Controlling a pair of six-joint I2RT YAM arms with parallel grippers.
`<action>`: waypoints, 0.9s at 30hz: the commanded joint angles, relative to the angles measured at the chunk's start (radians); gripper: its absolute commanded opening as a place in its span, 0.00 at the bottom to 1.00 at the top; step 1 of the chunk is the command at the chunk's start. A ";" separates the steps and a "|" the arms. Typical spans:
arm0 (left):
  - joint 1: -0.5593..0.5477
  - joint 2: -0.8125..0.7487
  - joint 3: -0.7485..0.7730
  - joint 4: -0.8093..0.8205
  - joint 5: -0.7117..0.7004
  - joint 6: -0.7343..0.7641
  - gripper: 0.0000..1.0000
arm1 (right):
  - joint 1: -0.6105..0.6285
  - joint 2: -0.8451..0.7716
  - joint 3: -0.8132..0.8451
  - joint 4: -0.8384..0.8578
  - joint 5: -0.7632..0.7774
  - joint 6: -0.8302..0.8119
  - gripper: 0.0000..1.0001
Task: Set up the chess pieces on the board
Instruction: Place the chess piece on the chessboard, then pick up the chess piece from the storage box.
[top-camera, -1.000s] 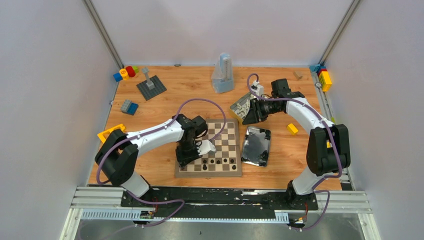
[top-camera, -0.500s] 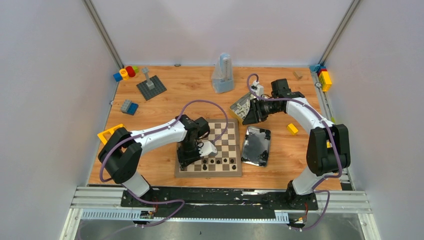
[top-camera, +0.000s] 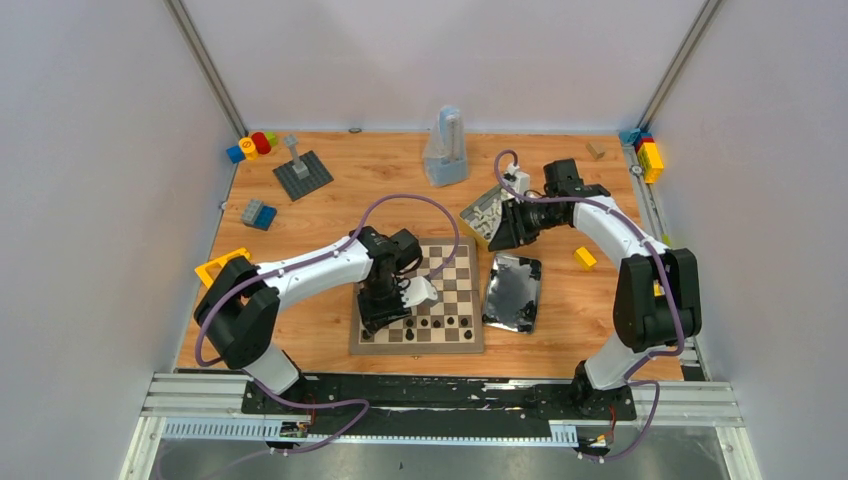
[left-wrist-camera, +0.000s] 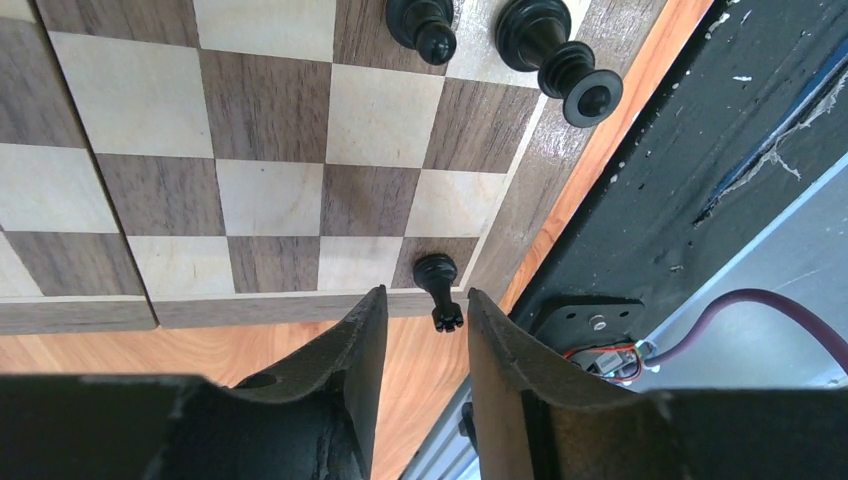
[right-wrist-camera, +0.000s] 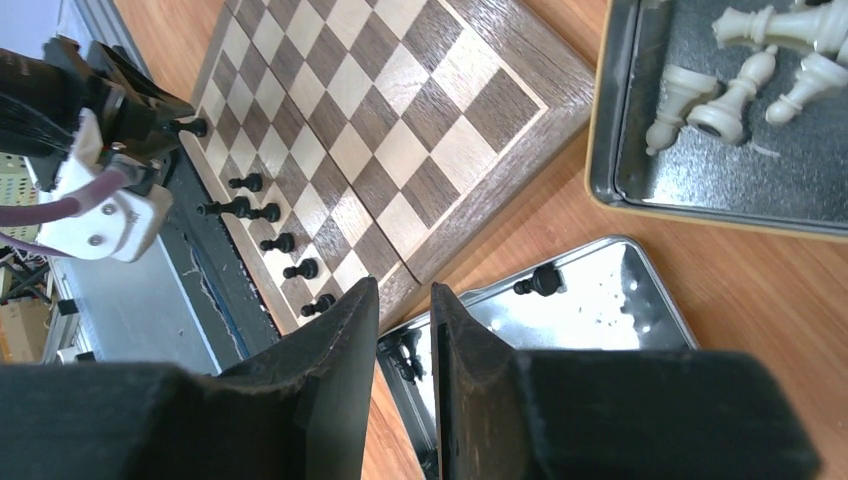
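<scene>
The board (top-camera: 440, 262) lies mid-table, with several black chess pieces (top-camera: 440, 322) along its near row. In the left wrist view a black rook (left-wrist-camera: 440, 290) stands on the board's (left-wrist-camera: 270, 190) corner square. My left gripper (left-wrist-camera: 427, 300) is open around its top without touching it. A pawn (left-wrist-camera: 425, 22) and a taller piece (left-wrist-camera: 560, 55) stand further along. My left gripper (top-camera: 372, 322) is over the near-left corner. My right gripper (right-wrist-camera: 405, 287) hovers narrowly open and holds nothing. It is above the edge of an open tin (right-wrist-camera: 640, 300) with a black piece (right-wrist-camera: 540, 282) in it. White pieces (right-wrist-camera: 740, 80) lie in a second tin.
The two tins (top-camera: 513, 290) (top-camera: 483, 213) lie right of the board. A grey studded plate (top-camera: 303, 174) and coloured blocks (top-camera: 252, 145) sit back left. A clear bag (top-camera: 446, 148) stands at the back and a yellow block (top-camera: 585, 258) lies right. The black base rail (top-camera: 440, 395) runs along the near edge.
My left gripper's jaws have parted and let go of the black rook on the corner square. The left arm has shifted slightly. The right arm has hardly moved.
</scene>
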 joint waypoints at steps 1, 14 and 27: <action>-0.006 -0.047 0.032 0.009 0.005 0.000 0.46 | -0.006 -0.050 -0.025 -0.012 0.047 -0.029 0.27; -0.003 -0.238 0.053 0.048 -0.061 -0.009 0.67 | -0.009 -0.125 -0.130 -0.043 0.378 -0.082 0.30; 0.017 -0.361 0.068 0.143 -0.114 -0.052 0.81 | -0.002 -0.041 -0.102 -0.022 0.412 -0.154 0.31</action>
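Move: Just under and between the left fingers, about 1 cm back and 1 cm left, the black rook stands on the board's near-left corner square. A tall black piece is some 8 cm right and 1 cm back, a pawn 8 cm right and 2 cm ahead. From the right hand, the black-piece tray's middle lies about 8 cm back, 4 cm right and 12 cm below; the white-piece tin is 9 cm ahead, 1 cm right, the yellow block 19 cm right, 1 cm back. Backing off the already released rook, the left hand rises about 8 cm and then also goes 4 cm forward, its fingers spreading wide and swinging forward and to the right. Meanwhile the right hand, empty and barely open, moves right and down over the black-piece tray, slightly back too, its left-pointing fingers tipping some 25 degrees more steeply downward. ##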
